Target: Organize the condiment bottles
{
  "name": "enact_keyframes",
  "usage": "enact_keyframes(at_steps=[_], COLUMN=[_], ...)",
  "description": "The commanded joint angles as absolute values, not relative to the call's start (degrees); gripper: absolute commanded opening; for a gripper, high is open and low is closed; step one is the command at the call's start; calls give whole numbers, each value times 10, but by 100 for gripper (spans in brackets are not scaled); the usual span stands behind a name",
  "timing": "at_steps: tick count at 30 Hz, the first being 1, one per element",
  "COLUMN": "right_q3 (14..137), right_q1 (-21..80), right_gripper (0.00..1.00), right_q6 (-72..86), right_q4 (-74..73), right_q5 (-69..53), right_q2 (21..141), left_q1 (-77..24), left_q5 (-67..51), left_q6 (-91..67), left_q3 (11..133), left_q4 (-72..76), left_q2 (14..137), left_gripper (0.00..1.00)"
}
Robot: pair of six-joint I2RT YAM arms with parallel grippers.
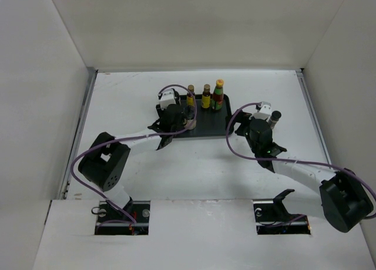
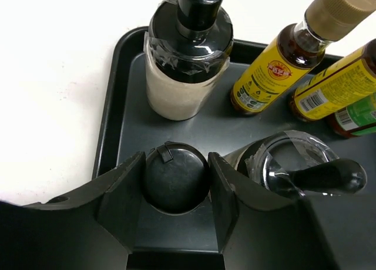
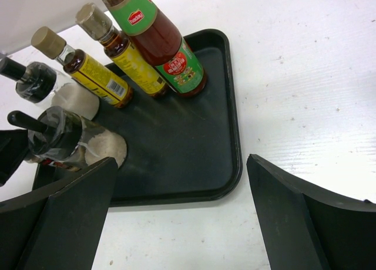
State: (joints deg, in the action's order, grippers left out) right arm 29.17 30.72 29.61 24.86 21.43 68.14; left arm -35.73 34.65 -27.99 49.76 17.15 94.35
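Observation:
The black tray point(image 1: 211, 129) holds two slim yellow-labelled bottles point(image 1: 190, 97) point(image 1: 206, 96) and a red bottle with an orange cap point(image 1: 218, 94) along its far edge. My left gripper point(image 2: 176, 193) is over the tray's left part. Its jaws press both sides of the round black cap of a black-capped bottle point(image 2: 176, 177). Two dark shakers point(image 2: 187, 58) point(image 2: 294, 164) stand close by on the tray. My right gripper point(image 3: 182, 217) is open and empty, low over the tray's near right corner point(image 3: 235, 170). A dark-topped bottle point(image 1: 275, 116) stands on the table to its right.
White walls close in the table on the left, right and far sides. The near part of the tray's right half point(image 3: 194, 135) is bare. The yellow-labelled bottles point(image 3: 94, 73) point(image 3: 132, 56) and the red bottle point(image 3: 167, 47) stand close together.

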Motion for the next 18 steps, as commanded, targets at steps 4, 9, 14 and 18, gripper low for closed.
enact_keyframes(at_steps=[4,9,14,18], right_q3=[294,287,279,289], right_q1=[303,305,303,305], right_gripper=[99,91,54,26], right_q6=[290,283,280,275], right_q4=[271,276,277,259], right_q5=[225,233,236,236], right_q2=[650,627,601,604], left_q1=[-361,-361,-369,-390], left_q5=[379,388,391,410], left_q6=[-285,-285,-286,-289], left_q3=[462,438,413,353], left_q4=[229,244,249,286], left_q2=[932,879,789,683], left_gripper=[61,84,96,100])
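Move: The small black-capped bottle is still in my left fingers, its middle some 4 cm below them, over the tray's near left part. The white pump bottle stands about 6 cm straight ahead of my left hand, the grinder bottle about 6 cm to its right and level with it, and the nearer yellow-labelled bottle about 7 cm ahead and 7 cm right. From my empty right hand, the black-capped bottle lies roughly 27 cm left, 6 cm ahead and 8 cm lower. I open my left fingers fully and let go of the black-capped bottle, easing back and slightly left with a dip of 1 to 2 cm. Then I draw that hand up to about 7 cm above its start and 4 cm back, away from the bottle, the fingers tipping up some 10 degrees. Meanwhile my empty right hand rises nearly 4 cm and mostly closes its fingers on nothing. ##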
